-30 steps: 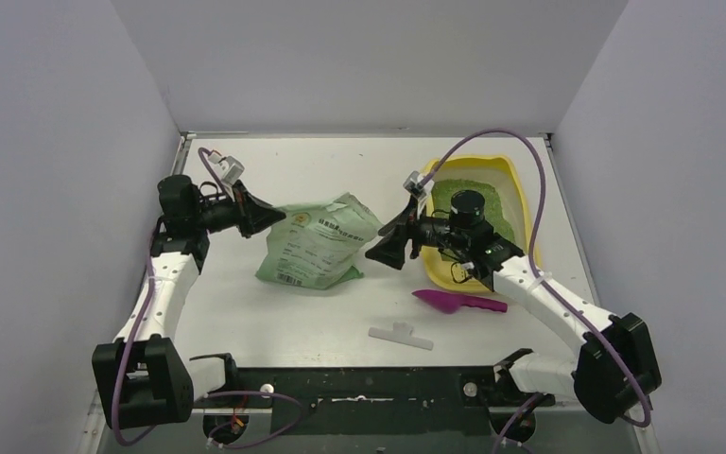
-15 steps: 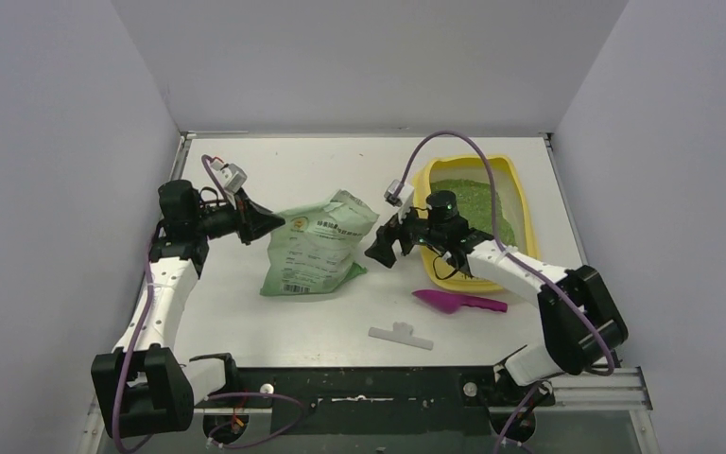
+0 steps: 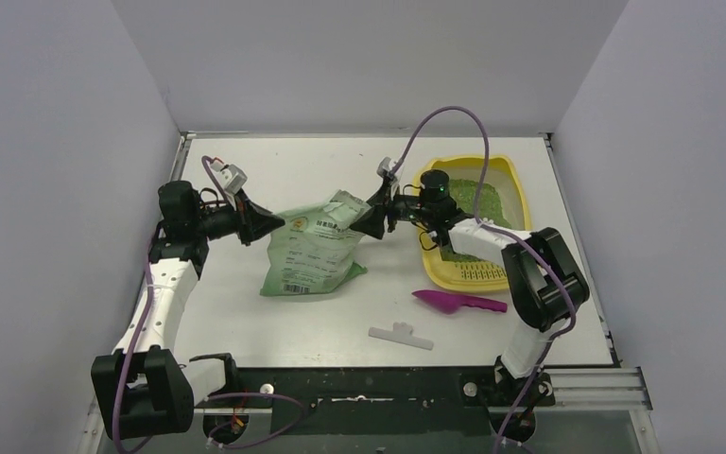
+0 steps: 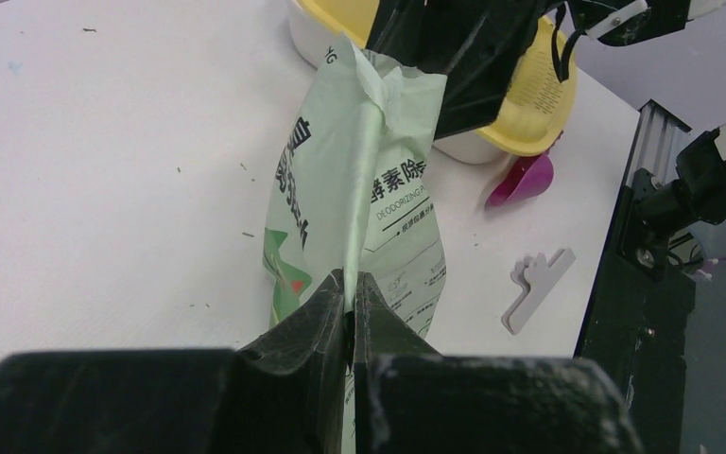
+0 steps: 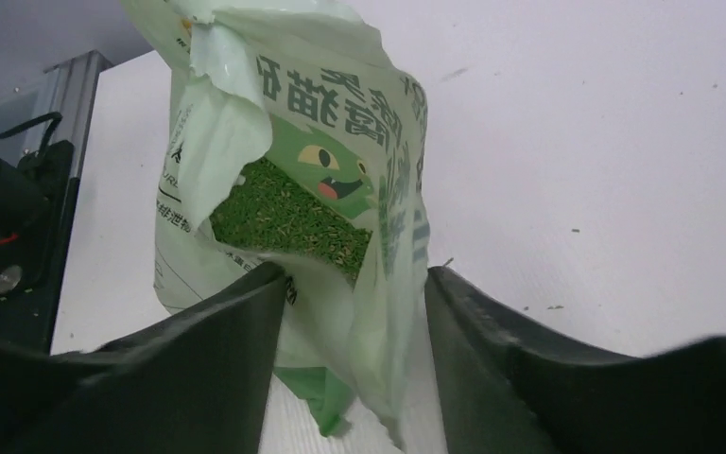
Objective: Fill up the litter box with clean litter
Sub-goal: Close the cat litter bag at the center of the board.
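Note:
The yellow litter box (image 3: pixel 480 276) sits at the right with clean litter (image 3: pixel 487 200) spread in its far half. A light-green printed bag (image 3: pixel 317 251) stands left of it, mouth torn open, more green granules (image 5: pixel 284 213) showing inside. My left gripper (image 3: pixel 269 224) is shut on the bag's left edge; in the left wrist view the fingers (image 4: pixel 326 312) pinch its seam. My right gripper (image 3: pixel 364 219) is open at the bag's top right corner. In the right wrist view the bag (image 5: pixel 378 123) hangs loose between the spread jaws of the right gripper (image 5: pixel 354 284).
A magenta scoop (image 3: pixel 458 302) lies on the table in front of the litter box. A white clip (image 3: pixel 401 334) lies nearer the front edge. Grey walls close in the table on three sides. The right arm reaches across the litter box's left rim.
My right gripper has moved back and slightly left from just right of the bag to its top corner, its jaws now either side of the bag's mouth. The left gripper keeps its hold; the bag stands slightly more upright.

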Controlling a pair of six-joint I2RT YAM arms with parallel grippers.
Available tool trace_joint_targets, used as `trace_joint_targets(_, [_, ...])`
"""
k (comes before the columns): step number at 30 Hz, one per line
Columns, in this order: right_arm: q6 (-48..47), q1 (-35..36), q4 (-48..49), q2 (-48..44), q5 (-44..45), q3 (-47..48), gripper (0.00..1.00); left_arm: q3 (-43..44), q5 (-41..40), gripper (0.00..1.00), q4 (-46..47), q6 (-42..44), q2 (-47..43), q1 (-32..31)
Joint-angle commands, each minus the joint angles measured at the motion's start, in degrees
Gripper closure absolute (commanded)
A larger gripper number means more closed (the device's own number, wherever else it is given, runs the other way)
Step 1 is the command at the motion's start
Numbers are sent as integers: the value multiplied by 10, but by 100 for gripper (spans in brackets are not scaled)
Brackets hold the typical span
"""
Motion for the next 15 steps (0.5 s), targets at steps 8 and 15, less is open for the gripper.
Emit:
trace_joint_targets(8, [42, -55, -56, -68, -25, 34, 100, 9, 16, 100, 9, 9, -22, 5])
trace_joint_targets(15, [-51, 3, -232, -249, 215, -16, 100, -9, -68, 100, -49, 97, -84, 4])
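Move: The cat litter bag stands gaping between the hands. The near-right edge of its mouth lies between the right hand's open fingers, about 1 cm left and 1 cm below the hand point; from the left hand, which already pinches the other end of the mouth, that edge is some 13 cm right and 1 cm back. From the right hand, the clip lies about 18 cm back and 11 cm right, the yellow litter box's middle 6 cm ahead and 27 cm right, both on the table. The bag's mouth edge gets pinched as the right fingers, three-quarters open, shut on it almost in place; the right hand then draws it out to the right, away from the left hand, and up by nearly 5 cm, easing back a little with a slight clockwise turn. The left hand keeps its pinch on the opposite end, creeping up about a centimetre at the last. ##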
